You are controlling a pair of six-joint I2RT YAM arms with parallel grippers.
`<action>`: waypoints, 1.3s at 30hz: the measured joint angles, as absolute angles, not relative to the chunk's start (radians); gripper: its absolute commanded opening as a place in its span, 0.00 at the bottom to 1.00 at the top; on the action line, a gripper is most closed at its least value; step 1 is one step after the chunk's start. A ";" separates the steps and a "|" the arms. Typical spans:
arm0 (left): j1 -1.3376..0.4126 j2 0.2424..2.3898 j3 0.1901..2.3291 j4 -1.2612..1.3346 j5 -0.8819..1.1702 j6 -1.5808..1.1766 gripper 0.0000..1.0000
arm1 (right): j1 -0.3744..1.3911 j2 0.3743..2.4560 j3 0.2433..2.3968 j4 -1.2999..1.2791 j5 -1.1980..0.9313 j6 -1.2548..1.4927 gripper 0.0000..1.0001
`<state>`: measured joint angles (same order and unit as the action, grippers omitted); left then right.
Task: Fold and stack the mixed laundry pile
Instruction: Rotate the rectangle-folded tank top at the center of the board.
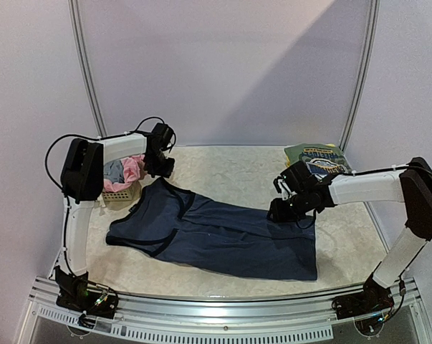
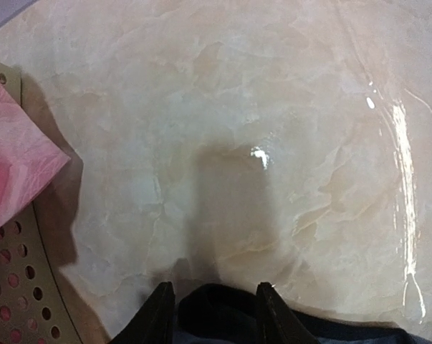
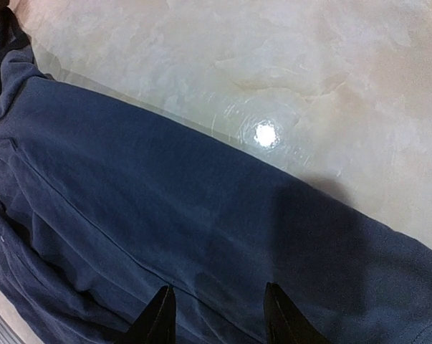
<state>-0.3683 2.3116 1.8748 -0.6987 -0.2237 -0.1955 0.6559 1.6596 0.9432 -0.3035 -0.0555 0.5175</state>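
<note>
The long navy sleeveless dress (image 1: 223, 236) lies spread flat across the table, straps at the far left. My left gripper (image 1: 161, 169) hovers at the top strap; in the left wrist view its open jaws (image 2: 216, 315) straddle the dark strap loop (image 2: 217, 304). My right gripper (image 1: 281, 211) is over the dress's far edge on the right, open, fingers apart just above the navy cloth (image 3: 165, 201), holding nothing. A folded green printed tee (image 1: 317, 158) lies at the back right. Pink (image 1: 133, 170) and grey (image 1: 114, 170) pieces sit in the basket.
The beige perforated basket (image 1: 120, 193) stands at the left beside the left arm; its rim (image 2: 15, 287) and pink cloth (image 2: 15, 165) show in the left wrist view. Bare marble-look tabletop (image 1: 223, 172) lies beyond the dress. The metal rail (image 1: 223, 304) runs along the near edge.
</note>
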 measured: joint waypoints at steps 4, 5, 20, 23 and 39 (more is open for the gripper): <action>-0.365 2.355 1.914 -0.716 -0.220 -0.191 0.37 | 0.657 1.684 0.949 -0.305 -0.062 0.514 0.42; -0.365 2.363 1.916 -0.719 -0.221 -0.191 0.37 | 0.657 1.688 0.952 -0.305 -0.062 0.513 0.42; -0.364 2.379 1.916 -0.736 -0.255 -0.197 0.00 | 0.661 1.704 0.975 -0.307 -0.062 0.510 0.42; -0.364 2.374 1.902 -0.714 -0.252 -0.197 0.00 | 0.661 1.707 0.976 -0.307 -0.062 0.510 0.42; -0.364 1.911 1.374 -0.417 -0.200 -0.249 0.04 | 0.663 1.724 0.995 -0.344 -0.027 0.516 0.42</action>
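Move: The tank top's far-left corner lies right under the left hand's half-open fingers, about 3 cm down and barely 1 cm to the left and back; the basket's middle is some 18 cm to the left, level ahead, with the pink garment over its near side about 11 cm left and 1 cm ahead. The tank top's middle is roughly 25 cm back and 20 cm to the right of the left hand. From the right hand, that corner lies about 20 cm ahead and 42 cm to the left. The left hand sinks about 2.5 cm onto the far-left corner of the tank top and, stopping there, shuts its half-open fingers completely, pinching the corner. With the fingers kept shut it then draws the corner back towards the robot by about 5 cm and up by some 8 cm, drifting slightly left towards the basket while the wrist tilts the fingertips about 10 degrees forward. ##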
